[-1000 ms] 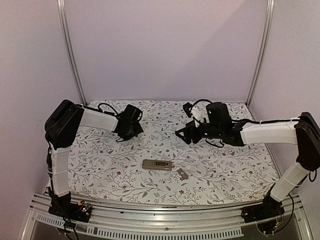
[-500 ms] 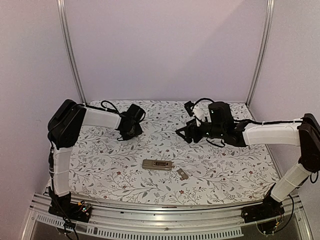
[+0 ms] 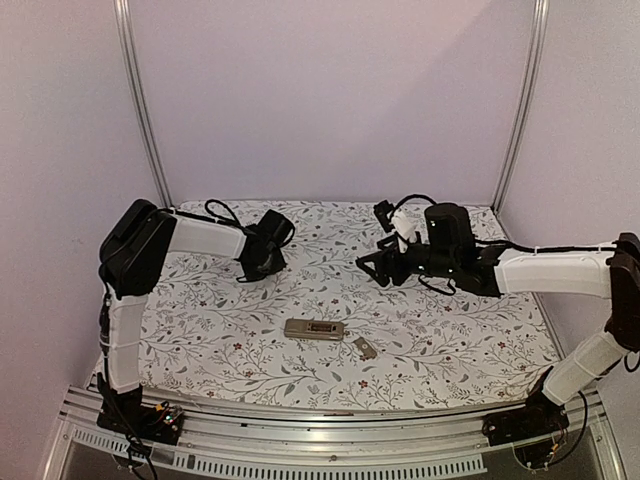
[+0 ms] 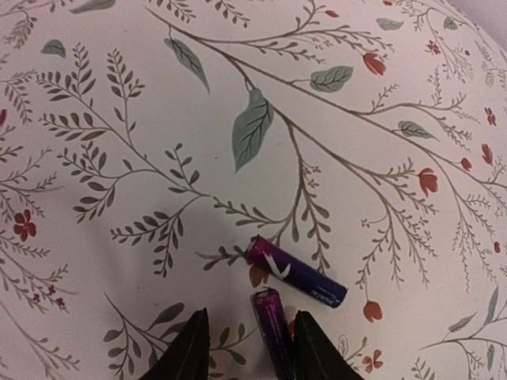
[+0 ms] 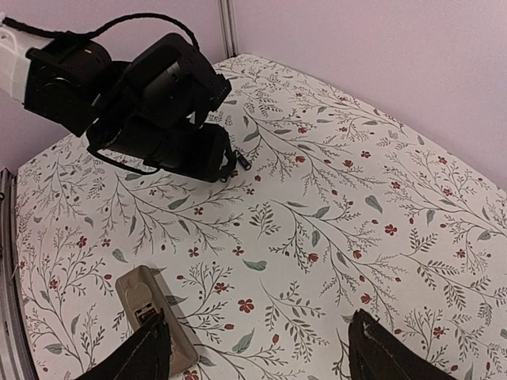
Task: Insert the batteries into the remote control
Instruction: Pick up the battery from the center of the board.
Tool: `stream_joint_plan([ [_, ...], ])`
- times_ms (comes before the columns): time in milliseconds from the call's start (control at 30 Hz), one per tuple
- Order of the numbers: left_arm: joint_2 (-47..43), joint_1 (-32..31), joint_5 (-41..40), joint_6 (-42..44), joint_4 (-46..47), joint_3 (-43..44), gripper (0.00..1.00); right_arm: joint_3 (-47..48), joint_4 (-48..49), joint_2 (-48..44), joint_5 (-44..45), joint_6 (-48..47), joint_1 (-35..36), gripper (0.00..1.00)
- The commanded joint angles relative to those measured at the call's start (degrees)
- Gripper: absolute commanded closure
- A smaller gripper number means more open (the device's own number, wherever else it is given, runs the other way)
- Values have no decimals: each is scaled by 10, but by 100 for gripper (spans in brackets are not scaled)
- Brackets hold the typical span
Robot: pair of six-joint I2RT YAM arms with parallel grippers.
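Two dark purple batteries lie on the floral cloth at the back left. One battery [image 4: 295, 271] lies crosswise just ahead of my left gripper [image 4: 252, 348]. The other battery [image 4: 273, 328] lies between its open jaws, close against the right finger [image 4: 317, 348], with a gap to the left finger. The remote control [image 3: 314, 329] lies back up at mid-table, its dark battery recess showing. In the right wrist view the remote control [image 5: 150, 313] sits by the left fingertip. My right gripper [image 3: 375, 268] hovers open over the cloth with nothing between its fingers.
A small flat tan-grey cover piece [image 3: 365, 348] lies just right of the remote. The left arm's wrist [image 5: 170, 134] fills the upper left of the right wrist view. Metal frame posts [image 3: 140, 110] stand at the back corners.
The left jaws have narrowed around the battery between them. The left wrist has shifted slightly right and back. The right gripper has drifted a little upward.
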Motion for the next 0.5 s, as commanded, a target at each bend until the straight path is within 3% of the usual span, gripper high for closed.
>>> stream_joint_plan([
  [0,16,-7,29,0,-62,-41,66,-11,10,-23,14,-15,2,24],
  [200,35,-2,40,6,-72,-27,79,-18,11,-36,19,-23,3,24],
  [467,-11,-2,44,-1,-70,-77,100,-45,18,-72,40,-32,2,23],
])
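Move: The battery to be gripped lies between the left hand's open fingers, about 1 cm ahead and 1 cm to the right, at fingertip height. The other battery is some 3 cm ahead and 1 cm right; the remote control lies roughly 21 cm back and 16 cm right. From the right hand, the battery to be gripped is about 14 cm ahead, 31 cm left and 18 cm below. The left fingers shut and pinch the battery, drawing it 1.5 cm back-left; the right hand withdraws about 2 cm up-right. ##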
